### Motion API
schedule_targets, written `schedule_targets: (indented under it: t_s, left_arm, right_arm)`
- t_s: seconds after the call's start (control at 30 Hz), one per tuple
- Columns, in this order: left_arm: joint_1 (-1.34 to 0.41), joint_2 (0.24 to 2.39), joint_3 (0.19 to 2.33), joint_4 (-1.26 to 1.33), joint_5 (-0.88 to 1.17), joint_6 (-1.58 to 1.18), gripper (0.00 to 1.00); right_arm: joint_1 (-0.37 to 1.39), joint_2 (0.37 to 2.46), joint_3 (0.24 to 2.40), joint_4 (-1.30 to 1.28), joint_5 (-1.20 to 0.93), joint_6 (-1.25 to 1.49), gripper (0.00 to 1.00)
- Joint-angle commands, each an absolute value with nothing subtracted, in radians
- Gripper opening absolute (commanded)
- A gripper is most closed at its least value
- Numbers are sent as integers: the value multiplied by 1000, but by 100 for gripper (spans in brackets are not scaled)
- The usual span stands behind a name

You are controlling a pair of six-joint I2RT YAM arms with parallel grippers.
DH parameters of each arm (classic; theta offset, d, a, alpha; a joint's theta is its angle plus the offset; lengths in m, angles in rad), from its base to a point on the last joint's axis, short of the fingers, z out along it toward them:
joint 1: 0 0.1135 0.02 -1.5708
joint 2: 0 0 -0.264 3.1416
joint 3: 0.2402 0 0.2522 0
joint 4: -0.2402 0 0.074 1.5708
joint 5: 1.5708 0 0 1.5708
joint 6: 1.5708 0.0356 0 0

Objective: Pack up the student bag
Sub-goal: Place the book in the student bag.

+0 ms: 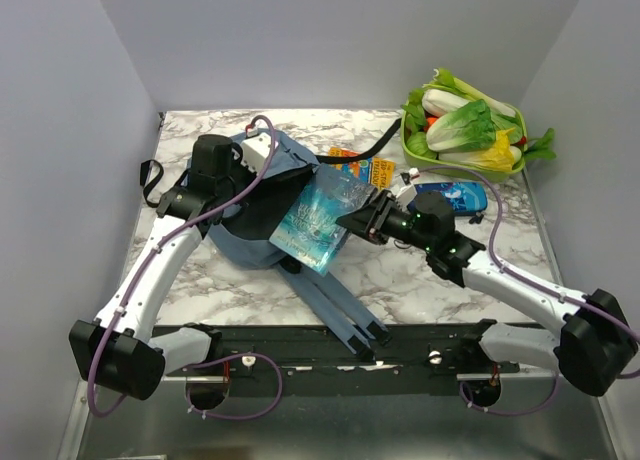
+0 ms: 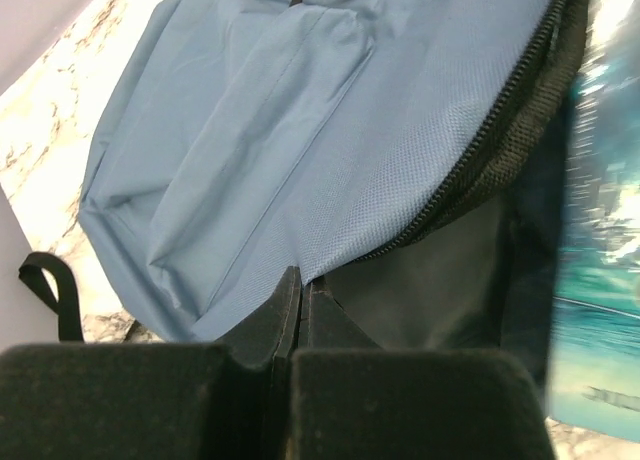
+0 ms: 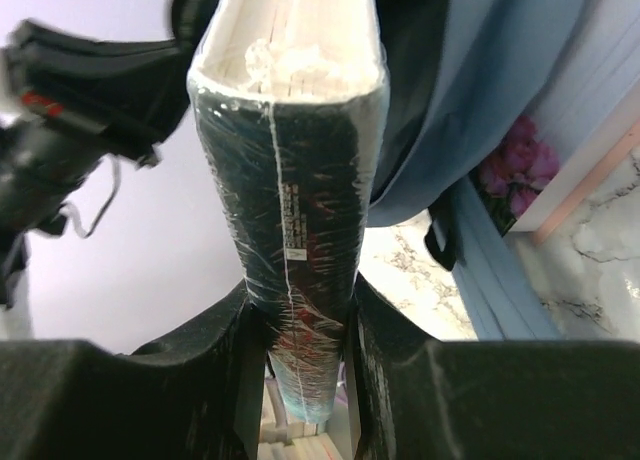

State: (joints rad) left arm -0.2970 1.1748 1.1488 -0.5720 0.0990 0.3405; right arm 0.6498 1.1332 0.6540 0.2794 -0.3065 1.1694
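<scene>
The student bag [image 1: 240, 245] is a dusty-blue backpack lying on the marble table, its straps trailing toward the near edge. My left gripper [image 1: 228, 185] is shut on the blue fabric rim [image 2: 298, 280] of the bag's opening, and the black interior [image 2: 440, 280] shows beside it. My right gripper [image 1: 360, 220] is shut on a shrink-wrapped teal book [image 1: 320, 220], held by its spine [image 3: 300, 230] and tilted over the bag's mouth. In the left wrist view the book [image 2: 600, 230] stands at the right edge of the opening. Blue bag fabric [image 3: 480, 100] hangs just behind the book.
A green basket [image 1: 512, 110] of leafy vegetables stands at the back right. A blue pouch [image 1: 450, 195] lies just behind the right wrist, and an orange packet [image 1: 360, 165] lies beside the bag. A black strap loop [image 1: 150, 180] sticks out at the table's left edge.
</scene>
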Motion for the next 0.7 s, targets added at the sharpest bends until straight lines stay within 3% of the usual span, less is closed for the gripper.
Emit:
schedule_targets:
  t_s: [0.0, 0.43, 0.67]
  left_arm:
    - [-327, 1160, 1241, -577, 178, 252, 0]
    - [-353, 1152, 1227, -577, 282, 262, 0]
    - [-356, 1154, 1249, -620, 354, 273, 0]
  right_arm:
    - [680, 1193, 756, 350, -109, 1242, 1]
    - [692, 1614, 998, 456, -518, 1474, 1]
    - [698, 1739, 1193, 465, -488, 1502, 1]
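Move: The right hand already grips the book, whose middle sits about 6 cm left of it and 2 cm ahead; the student bag's open mouth lies some 15 cm left, 6 cm ahead and 8 cm lower. The orange book is roughly 17 cm ahead and 4 cm right, and the flower book 7 cm left and 3 cm ahead, both about 20 cm down. From the left hand, shut on the bag's upper rim, the mouth's middle is about 3 cm right, 3 cm back and 9 cm below. Keeping its grip on the edge of the book, the right hand carries it about 9 cm left and 6 cm forward into the bag's mouth, sinking some 7 cm before easing up a little, while its wrist tips forward and down by about 25 degrees. The left hand keeps the upper rim pinched and draws it about 4 cm right and slightly back, over the incoming book, after a small early lift. ##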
